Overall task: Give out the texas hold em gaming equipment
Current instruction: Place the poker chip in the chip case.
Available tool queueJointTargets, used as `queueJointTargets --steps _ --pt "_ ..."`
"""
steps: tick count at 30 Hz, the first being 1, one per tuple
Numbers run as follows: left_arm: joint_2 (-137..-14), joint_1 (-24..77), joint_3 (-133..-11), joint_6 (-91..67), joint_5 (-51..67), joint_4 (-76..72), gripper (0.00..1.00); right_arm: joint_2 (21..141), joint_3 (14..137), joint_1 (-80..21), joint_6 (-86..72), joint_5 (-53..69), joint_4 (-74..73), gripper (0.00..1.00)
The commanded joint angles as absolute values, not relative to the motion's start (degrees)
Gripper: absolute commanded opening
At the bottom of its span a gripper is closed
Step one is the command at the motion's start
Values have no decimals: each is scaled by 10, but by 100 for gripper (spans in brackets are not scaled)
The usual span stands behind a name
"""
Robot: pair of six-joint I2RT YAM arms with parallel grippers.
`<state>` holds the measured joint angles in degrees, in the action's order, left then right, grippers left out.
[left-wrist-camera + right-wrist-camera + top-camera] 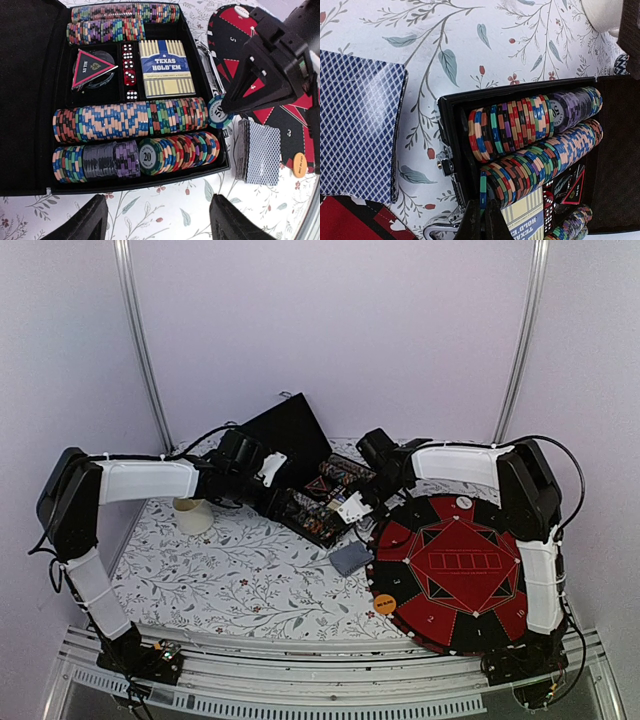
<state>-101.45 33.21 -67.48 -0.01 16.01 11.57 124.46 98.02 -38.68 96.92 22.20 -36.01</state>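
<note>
An open black case (312, 502) holds rows of multi-coloured poker chips (130, 121), a Texas Hold'em card box (166, 68) and red dice (129, 75). My right gripper (483, 224) is shut on one green-and-blue-edged chip (483, 192) at the end of a chip row; from the left wrist view this chip (218, 111) shows at the case's right edge. A grey-blue deck of cards (350, 558) lies between the case and the red-and-black round mat (455, 575). My left gripper (157, 220) hangs open over the floral cloth, just short of the case's near edge, with nothing between its fingers.
An orange button disc (385, 604) lies on the mat's near left rim and a white one (462, 503) on its far rim. A cream cup (193, 515) stands left of the case. The case's lid (285, 430) leans up behind it.
</note>
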Motion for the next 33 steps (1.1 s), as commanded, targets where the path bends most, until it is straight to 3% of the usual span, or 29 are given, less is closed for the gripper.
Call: queueJointTargets --steps 1,7,13,23,30,33 --pt "-1015 325 -668 6 160 122 72 1274 999 -397 979 205 -366 2" --pt "-1011 325 -668 7 160 124 72 1279 1003 -398 968 198 -344 5" --pt "-1012 325 -669 6 162 126 72 1263 983 -400 953 185 -277 21" --pt "-1011 325 -668 3 169 132 73 1246 966 -404 948 174 -247 37" --pt "-992 332 -666 -2 192 123 73 1171 938 -395 886 275 -197 53" --pt "-992 340 -668 -8 182 114 78 1110 886 -379 844 327 -144 61"
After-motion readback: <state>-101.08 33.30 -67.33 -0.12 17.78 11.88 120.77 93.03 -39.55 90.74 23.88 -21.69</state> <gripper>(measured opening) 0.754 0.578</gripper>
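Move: Close above the free right-hand end of the chip row beside the Texas Hold'em cards, the right hand holds a chip upright; the slot lies about 1 cm ahead, 1 cm left and 2 cm below. Those cards are some 7 cm ahead and 1 cm right, the nearer chip row's middle 3 cm ahead and 11 cm left, the blue card deck 8 cm back and 2 cm right. From the left hand the slot lies roughly 17 cm right, 2 cm ahead and 7 cm down. Lowering the chip less than 1 cm into the row's end, the right hand then opens from nearly shut to over half while shifting about 2 cm forward and left along the row, its fingertips tipping up a few degrees. With the chip let go, it rises some 3.5 cm clear of the case, easing back about 1 cm. ##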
